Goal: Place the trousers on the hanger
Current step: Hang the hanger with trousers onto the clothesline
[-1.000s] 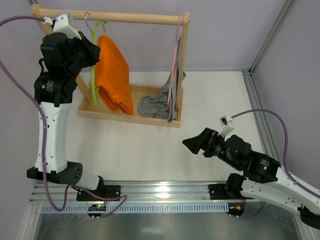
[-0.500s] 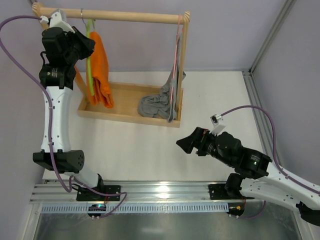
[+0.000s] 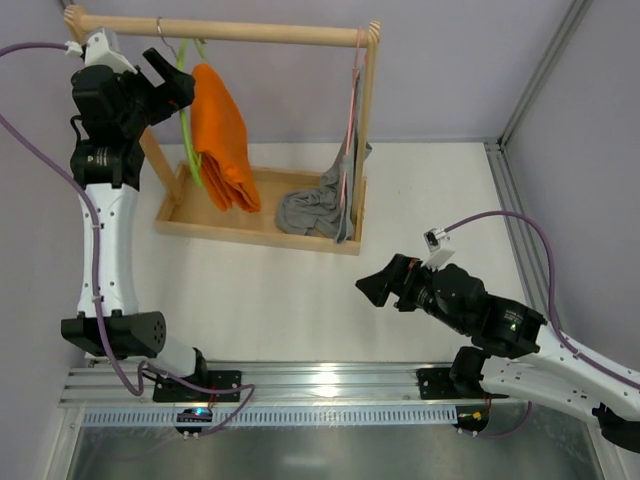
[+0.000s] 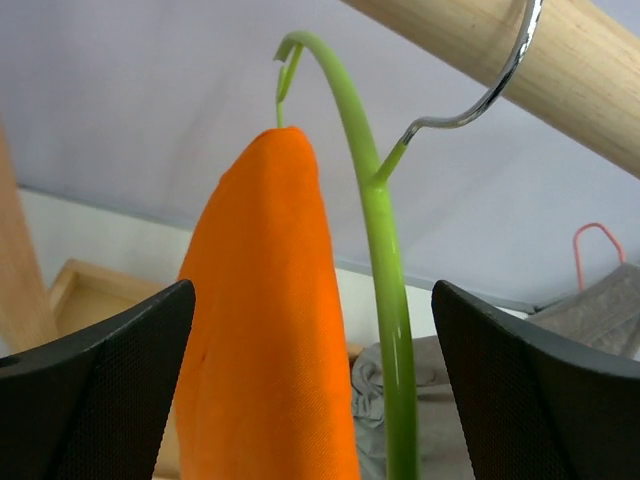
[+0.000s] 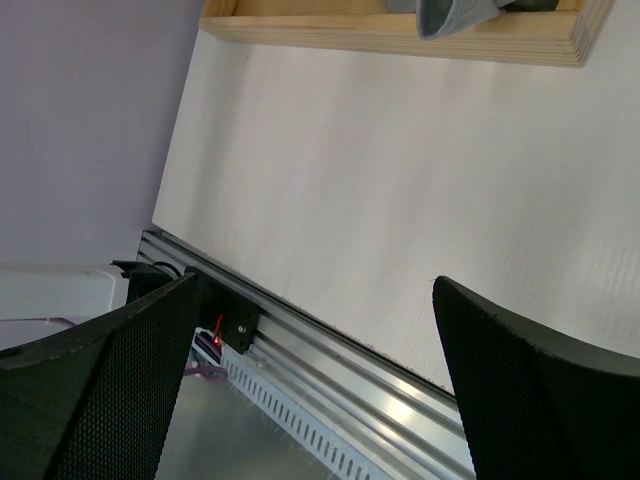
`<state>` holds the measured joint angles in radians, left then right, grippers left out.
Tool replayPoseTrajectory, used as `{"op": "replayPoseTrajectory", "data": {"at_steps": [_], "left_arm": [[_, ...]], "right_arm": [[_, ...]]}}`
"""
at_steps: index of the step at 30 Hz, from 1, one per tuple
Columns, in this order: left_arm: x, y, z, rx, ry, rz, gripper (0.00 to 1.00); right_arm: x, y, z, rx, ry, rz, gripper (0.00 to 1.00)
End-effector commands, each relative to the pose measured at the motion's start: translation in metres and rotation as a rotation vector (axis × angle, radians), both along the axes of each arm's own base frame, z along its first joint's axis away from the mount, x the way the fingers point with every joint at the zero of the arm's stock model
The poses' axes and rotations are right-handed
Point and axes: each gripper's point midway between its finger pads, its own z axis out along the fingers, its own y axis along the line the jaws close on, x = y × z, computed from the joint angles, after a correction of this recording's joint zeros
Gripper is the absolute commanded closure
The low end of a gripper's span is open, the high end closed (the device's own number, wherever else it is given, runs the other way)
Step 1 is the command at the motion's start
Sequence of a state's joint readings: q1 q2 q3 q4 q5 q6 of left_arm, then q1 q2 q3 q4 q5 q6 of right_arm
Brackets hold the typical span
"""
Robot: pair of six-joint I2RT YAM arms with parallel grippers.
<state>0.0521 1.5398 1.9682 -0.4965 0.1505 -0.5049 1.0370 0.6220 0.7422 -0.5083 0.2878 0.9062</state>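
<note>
The orange trousers (image 3: 222, 140) hang folded over the lime-green hanger (image 3: 187, 150), whose metal hook (image 3: 160, 28) sits on the wooden rail (image 3: 260, 33). My left gripper (image 3: 170, 80) is open just left of them, touching neither. In the left wrist view the trousers (image 4: 265, 330) and the hanger (image 4: 385, 300) both hang between my spread fingers, with the hook (image 4: 490, 95) over the rail (image 4: 570, 70). My right gripper (image 3: 372, 290) is open and empty well above the table; in its own view (image 5: 315, 300) only the table and the frame rail show between the fingers.
A pink hanger (image 3: 352, 100) at the rail's right end carries a grey garment (image 3: 312, 212) that pools in the rack's wooden base tray (image 3: 250, 232). The rack's upright post (image 3: 366, 130) stands at the right. An aluminium rail (image 3: 320, 380) runs along the near table edge.
My left gripper has opened and let go of the green hanger. The hanger and trousers have swung a little to the right on the rail. The right arm has barely moved.
</note>
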Motion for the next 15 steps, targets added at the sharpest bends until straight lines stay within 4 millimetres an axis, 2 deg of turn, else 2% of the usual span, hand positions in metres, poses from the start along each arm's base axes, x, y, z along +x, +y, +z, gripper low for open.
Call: {"op": "replayPoseTrajectory", "data": {"at_steps": [1,2,3,4,5,6,7,8,9,10,11,12,13,14,15], "left_arm": [[-0.042,0.026,0.026,0.053,-0.042,0.142,0.00],[-0.063,0.034,0.022,0.057,-0.005,0.191,0.00],[-0.074,0.039,0.019,0.061,0.012,0.228,0.00],[-0.084,0.043,0.007,0.057,0.043,0.252,0.00],[-0.094,0.043,0.002,0.058,0.052,0.253,0.00],[-0.119,0.039,0.011,0.054,0.017,0.244,0.00],[-0.128,0.036,0.008,0.050,0.019,0.229,0.00],[-0.135,0.031,-0.006,0.060,0.054,0.198,0.00],[-0.146,0.031,-0.008,0.072,0.066,0.199,0.00],[-0.164,0.030,-0.021,0.075,0.124,0.194,0.00],[-0.171,0.025,-0.031,0.077,0.153,0.171,0.00],[-0.178,0.008,-0.041,0.056,0.176,0.078,0.00],[-0.194,-0.002,-0.040,0.036,0.150,0.030,0.00],[-0.200,-0.014,-0.047,0.002,0.151,-0.028,0.00],[-0.201,-0.028,-0.079,-0.035,0.216,-0.101,0.00]], "right_arm": [[0.007,-0.011,0.019,-0.025,-0.056,-0.041,0.00],[0.008,-0.016,0.017,-0.049,-0.055,-0.057,0.00],[0.008,-0.018,0.018,-0.056,-0.058,-0.063,0.00],[0.009,-0.020,0.023,-0.056,-0.069,-0.066,0.00],[0.009,-0.023,0.024,-0.063,-0.074,-0.075,0.00],[0.009,-0.024,0.026,-0.067,-0.078,-0.076,0.00],[0.010,-0.026,0.027,-0.076,-0.084,-0.082,0.00],[0.010,-0.029,0.028,-0.087,-0.082,-0.086,0.00],[0.011,-0.033,0.029,-0.099,-0.085,-0.102,0.00],[0.011,-0.035,0.030,-0.109,-0.086,-0.106,0.00],[0.010,-0.038,0.032,-0.114,-0.089,-0.109,0.00],[0.011,-0.041,0.033,-0.123,-0.093,-0.115,0.00],[0.011,-0.042,0.037,-0.121,-0.098,-0.119,0.00],[0.011,-0.045,0.036,-0.131,-0.101,-0.124,0.00],[0.011,-0.047,0.037,-0.135,-0.104,-0.127,0.00]]}}
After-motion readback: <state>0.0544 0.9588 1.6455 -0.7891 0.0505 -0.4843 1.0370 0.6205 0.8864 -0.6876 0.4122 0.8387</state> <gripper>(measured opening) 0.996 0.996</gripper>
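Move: The green hanger with the trousers is already hooked on the clothesline; its middle lies about 3 cm ahead of the empty left hand, 3 cm to its right and 6 cm below. The trousers hang roughly 5 cm ahead, 7 cm right and 13 cm lower than this hand, while the clothesline runs about 4 cm ahead and 9 cm above. From the right hand, the hanger is some 33 cm forward, 38 cm left and 18 cm higher. Straight back and nearly level, the left hand withdraws about 19 cm from the hanger and clothesline, speeding up after a slow start. Its fingers stay wide open, and the hand swings slightly left with a brief counter-clockwise turn of some 10 degrees, partly undone. The open, empty right hand eases about 3 cm right and a little up. ##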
